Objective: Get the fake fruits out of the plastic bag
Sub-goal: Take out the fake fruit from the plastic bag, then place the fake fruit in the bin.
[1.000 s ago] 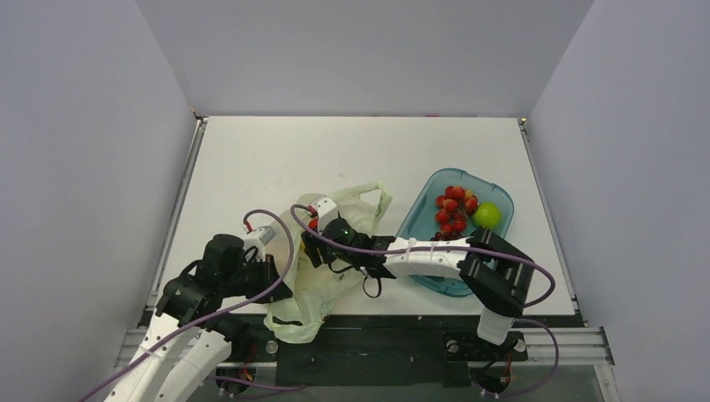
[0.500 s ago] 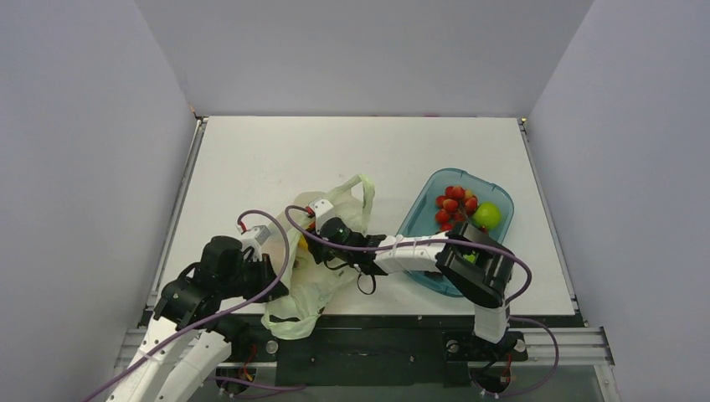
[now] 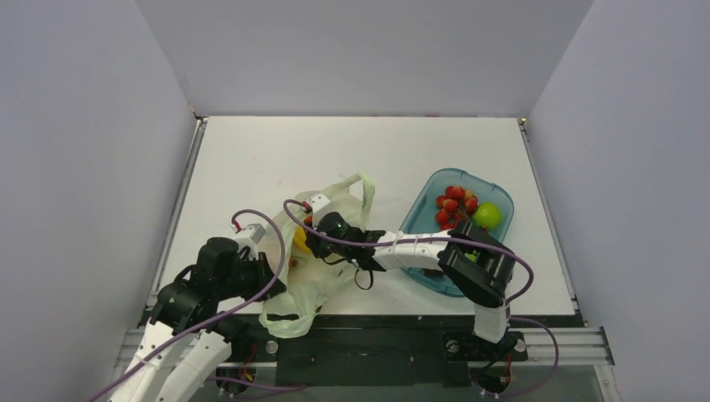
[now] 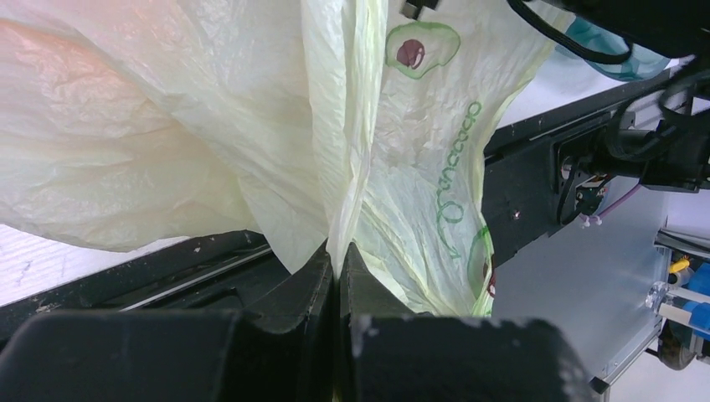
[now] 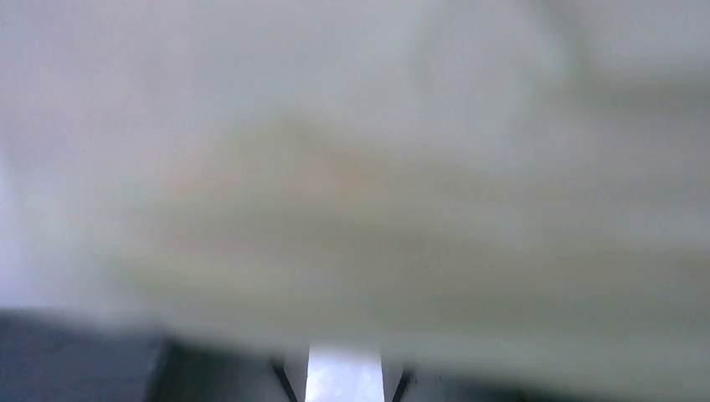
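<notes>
The pale-green plastic bag [image 3: 322, 272] lies crumpled at the table's near edge, one handle toward the far side, the other at the near edge. My left gripper [image 3: 270, 280] is shut on a fold of the bag's left side; in the left wrist view the jaws [image 4: 338, 251] pinch the film [image 4: 251, 126]. My right gripper [image 3: 311, 241] is inside the bag's mouth. A yellow banana [image 3: 299, 237] shows just left of it. In the right wrist view blurred bag film [image 5: 352, 167] fills the frame, with a bright gap low down between my fingers [image 5: 345, 377]. A red fruit also shows beside the banana.
A blue tray [image 3: 419, 219] stands right of the bag, under my right forearm, holding a red cluster [image 3: 453, 207] and a round green fruit [image 3: 487, 215]. The black rail [image 3: 402, 322] runs along the near edge. Grey walls enclose the table.
My right gripper has moved left, deeper into the bag's mouth. The bag and its handles have shifted left, and the left gripper has drawn back slightly with the fold.
</notes>
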Robot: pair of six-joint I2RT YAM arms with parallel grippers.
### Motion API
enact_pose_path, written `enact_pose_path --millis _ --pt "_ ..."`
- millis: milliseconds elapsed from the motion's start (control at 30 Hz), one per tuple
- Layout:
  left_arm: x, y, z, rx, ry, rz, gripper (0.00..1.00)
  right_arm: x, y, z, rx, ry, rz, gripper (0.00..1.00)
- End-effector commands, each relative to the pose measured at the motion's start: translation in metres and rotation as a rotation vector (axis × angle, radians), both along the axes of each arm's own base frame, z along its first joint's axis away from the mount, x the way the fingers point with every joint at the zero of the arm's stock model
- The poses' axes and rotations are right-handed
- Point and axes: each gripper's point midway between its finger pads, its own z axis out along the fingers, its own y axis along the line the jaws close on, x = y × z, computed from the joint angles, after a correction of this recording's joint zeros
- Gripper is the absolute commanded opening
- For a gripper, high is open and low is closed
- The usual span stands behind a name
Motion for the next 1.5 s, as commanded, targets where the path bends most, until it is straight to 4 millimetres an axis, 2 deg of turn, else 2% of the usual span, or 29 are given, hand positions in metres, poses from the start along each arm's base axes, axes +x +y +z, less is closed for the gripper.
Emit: enact_pose_path --millis 0,167,333,367,533,633,800,900,1033,1267,1367,1400,1433,1467 --pt "0.016 -0.001 0.028 -0.024 -0.098 0.036 0.0 -0.011 0.006 0.071 0.156 -0.032 0.044 0.0" --pt "0.025 0.001 0.039 -0.023 -0.142 0.064 0.0 -0.038 -0.007 0.088 0.176 0.0 0.116 0.0" --pt "0.031 -0.002 0.044 -0.014 -0.156 0.051 0.0 -0.062 -0.023 0.087 0.172 0.069 0.163 0.0" --pt "0.032 -0.001 0.044 -0.011 -0.154 0.051 0.0 -0.064 -0.026 0.094 0.188 0.067 0.166 0.0" --pt "0.035 -0.002 0.052 -0.005 -0.179 0.042 0.0 -0.083 -0.043 0.088 0.163 0.114 0.203 0.0" --pt "0.038 0.001 0.057 0.01 -0.203 0.045 0.0 -0.091 -0.055 0.097 0.173 0.112 0.211 0.0" --pt "0.04 0.004 0.055 0.042 -0.211 0.038 0.0 -0.104 -0.078 0.121 0.206 0.086 0.221 0.0" --pt "0.042 0.004 0.057 0.039 -0.224 0.033 0.0 -0.105 -0.089 0.136 0.227 0.05 0.207 0.0" --pt "0.046 0.002 0.062 0.047 -0.247 0.019 0.0 -0.11 -0.094 0.171 0.283 0.011 0.224 0.0" --pt "0.053 -0.003 0.06 0.052 -0.271 -0.017 0.0 -0.118 -0.103 0.249 0.432 -0.065 0.247 0.0" --pt "0.052 -0.007 0.057 0.034 -0.271 -0.036 0.0 -0.116 -0.114 0.287 0.487 -0.115 0.214 0.0" --pt "0.052 -0.008 0.056 0.032 -0.269 -0.039 0.0 -0.114 -0.118 0.294 0.493 -0.126 0.195 0.0" --pt "0.052 -0.008 0.056 0.029 -0.269 -0.042 0.0 -0.115 -0.124 0.31 0.522 -0.15 0.185 0.0" --pt "0.052 -0.009 0.054 0.03 -0.268 -0.043 0.0 -0.112 -0.129 0.316 0.528 -0.165 0.159 0.0"
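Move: Deep in the open bag, the right fingers are already shut on the bananas. The blue tray where the fruit collects stands about 38 cm to this hand's right, level with it fore and aft, some 2 cm lower. Inside the bag, a red fruit lies roughly 4 cm ahead and an orange fruit about 6 cm back and 3 cm left, both slightly lower. From the left hand, which holds the bag's rim, the tray is some 15 cm ahead, 43 cm right and 11 cm below. Lifting the pinched bananas out of the bag, the right hand rises about 25 cm altogether: first a quick pull up, then a near-level swing back and to the right, then a steep climb again while its fingers tilt up some 25 degrees. The left hand keeps its grip on the rim and eases a few centimetres forward and up. ##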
